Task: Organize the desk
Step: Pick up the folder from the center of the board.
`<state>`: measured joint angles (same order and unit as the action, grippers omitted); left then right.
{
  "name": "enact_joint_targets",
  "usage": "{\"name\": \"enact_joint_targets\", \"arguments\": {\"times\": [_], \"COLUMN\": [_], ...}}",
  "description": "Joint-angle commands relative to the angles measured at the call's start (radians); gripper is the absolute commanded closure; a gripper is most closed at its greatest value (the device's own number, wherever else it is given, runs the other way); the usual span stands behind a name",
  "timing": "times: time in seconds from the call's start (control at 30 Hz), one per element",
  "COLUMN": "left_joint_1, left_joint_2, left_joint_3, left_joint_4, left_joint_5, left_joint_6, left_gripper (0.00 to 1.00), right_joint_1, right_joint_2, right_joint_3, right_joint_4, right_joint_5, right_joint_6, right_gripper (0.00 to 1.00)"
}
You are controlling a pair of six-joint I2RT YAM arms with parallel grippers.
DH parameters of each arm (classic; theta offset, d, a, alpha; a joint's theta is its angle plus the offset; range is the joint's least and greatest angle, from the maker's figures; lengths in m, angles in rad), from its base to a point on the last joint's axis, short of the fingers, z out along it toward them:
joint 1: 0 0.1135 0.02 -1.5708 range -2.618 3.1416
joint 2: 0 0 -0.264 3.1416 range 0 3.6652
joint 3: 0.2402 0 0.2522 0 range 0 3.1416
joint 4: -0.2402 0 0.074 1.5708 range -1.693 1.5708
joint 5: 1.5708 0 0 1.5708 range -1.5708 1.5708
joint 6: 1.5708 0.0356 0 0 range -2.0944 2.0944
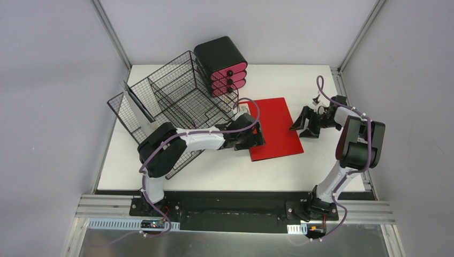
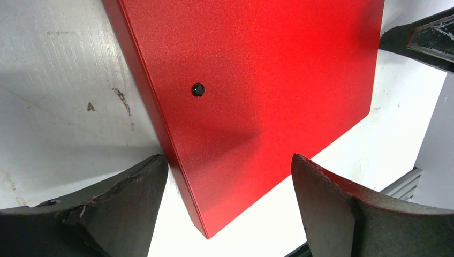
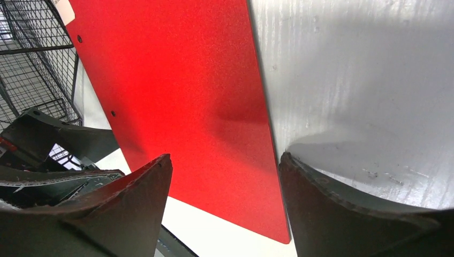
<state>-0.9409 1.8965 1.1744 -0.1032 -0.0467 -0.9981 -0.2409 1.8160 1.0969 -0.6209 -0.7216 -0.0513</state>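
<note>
A flat red folder (image 1: pixel 275 126) lies in the middle of the white desk (image 1: pixel 316 166). My left gripper (image 1: pixel 257 136) is low at the folder's near left corner and stands open. In the left wrist view that corner (image 2: pixel 257 80) sits between the two fingers of the gripper (image 2: pixel 229 158), the left finger close beside the spine edge. My right gripper (image 1: pixel 300 126) is at the folder's right edge, also open. In the right wrist view the gripper (image 3: pixel 225 157) straddles that edge of the folder (image 3: pixel 182 80), with one finger over red and the other over bare desk.
A black wire basket (image 1: pixel 171 96) stands at the back left with a pale sheet (image 1: pixel 136 110) leaning in it. A black drawer unit with pink fronts (image 1: pixel 222 64) is behind it.
</note>
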Motion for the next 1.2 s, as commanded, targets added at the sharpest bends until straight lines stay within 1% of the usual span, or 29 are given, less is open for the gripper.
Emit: {"name": "enact_joint_targets", "arguments": {"times": [0.0, 0.03, 0.07, 0.13, 0.2, 0.27, 0.37, 0.43, 0.57, 0.73, 0.87, 0.93, 1.07, 1.17], "left_joint_1": [0.002, 0.001, 0.001, 0.002, 0.001, 0.001, 0.001, 0.002, 0.001, 0.002, 0.002, 0.001, 0.000, 0.000], "left_joint_2": [0.013, 0.016, 0.022, 0.032, 0.037, 0.025, -0.019, -0.054, -0.102, -0.084, -0.056, -0.064, -0.087, -0.085], "left_joint_3": [-0.006, -0.004, 0.000, 0.011, 0.009, -0.044, -0.139, -0.181, -0.193, -0.147, -0.125, -0.112, -0.080, -0.082], "left_joint_4": [-0.001, 0.001, 0.003, 0.014, 0.065, 0.240, 0.460, 0.564, 0.681, 0.783, 0.896, 0.889, 0.755, 0.769], "left_joint_5": [0.001, 0.007, 0.013, 0.032, 0.076, 0.136, 0.161, 0.161, 0.197, 0.274, 0.328, 0.327, 0.288, 0.265], "left_joint_6": [-0.045, -0.047, -0.050, -0.049, -0.023, 0.015, 0.021, 0.025, 0.050, 0.029, -0.013, -0.014, -0.002, -0.031], "left_gripper": [0.12, 0.12, 0.12, 0.12, 0.13, 0.13, 0.14, 0.14, 0.14, 0.14, 0.15, 0.16, 0.15, 0.15], "right_joint_1": [0.007, 0.010, 0.012, 0.014, 0.014, 0.014, 0.014, 0.014, 0.014, 0.013, 0.012, 0.013, 0.012, 0.012], "right_joint_2": [0.034, 0.043, 0.054, 0.071, 0.084, 0.089, 0.092, 0.098, 0.102, 0.093, 0.087, 0.084, 0.082, 0.080], "right_joint_3": [0.045, 0.049, 0.052, 0.060, 0.064, 0.065, 0.065, 0.067, 0.067, 0.067, 0.067, 0.067, 0.066, 0.067], "right_joint_4": [-0.042, -0.050, -0.059, -0.077, -0.087, -0.088, -0.090, -0.094, -0.099, -0.101, -0.101, -0.100, -0.100, -0.099], "right_joint_5": [-0.026, -0.030, -0.034, -0.041, -0.042, -0.035, -0.023, -0.022, -0.028, -0.034, -0.040, -0.044, -0.053, -0.059], "right_joint_6": [-0.029, -0.033, -0.036, -0.041, -0.043, -0.040, -0.039, -0.042, -0.040, -0.038, -0.036, -0.035, -0.032, -0.028], "right_gripper": [0.25, 0.27, 0.31, 0.35, 0.41, 0.46, 0.50, 0.50, 0.51, 0.51, 0.51, 0.51, 0.51, 0.51]}}
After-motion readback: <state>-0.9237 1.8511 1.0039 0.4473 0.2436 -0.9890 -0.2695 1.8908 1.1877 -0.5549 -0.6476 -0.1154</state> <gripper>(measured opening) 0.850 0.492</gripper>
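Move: The red folder lies flat between the hands: its middle is about 7 cm ahead and 6 cm to the right of the left hand, 2 cm below, with that hand's fingers at the near end of the spine. From the right hand it is some 8 cm left and 1 cm ahead, 2 cm below, its free edge between the spread fingertips. The wire basket's middle stands roughly 30 cm left and 11 cm ahead of the left hand, the drawer box 13 cm left and 26 cm ahead of it. The left hand, fingers still wide, works one finger against and under the spine near the folder's near corner, first edging right, then rising about 6 cm and going some 5 cm right as its wrist rolls about 30 degrees and the fingers come flatter. Meanwhile the right hand sinks a centimetre, closes to about half open with one finger over the cover and the other outside the free edge, then slides some 5 cm forward and right together with that edge. ##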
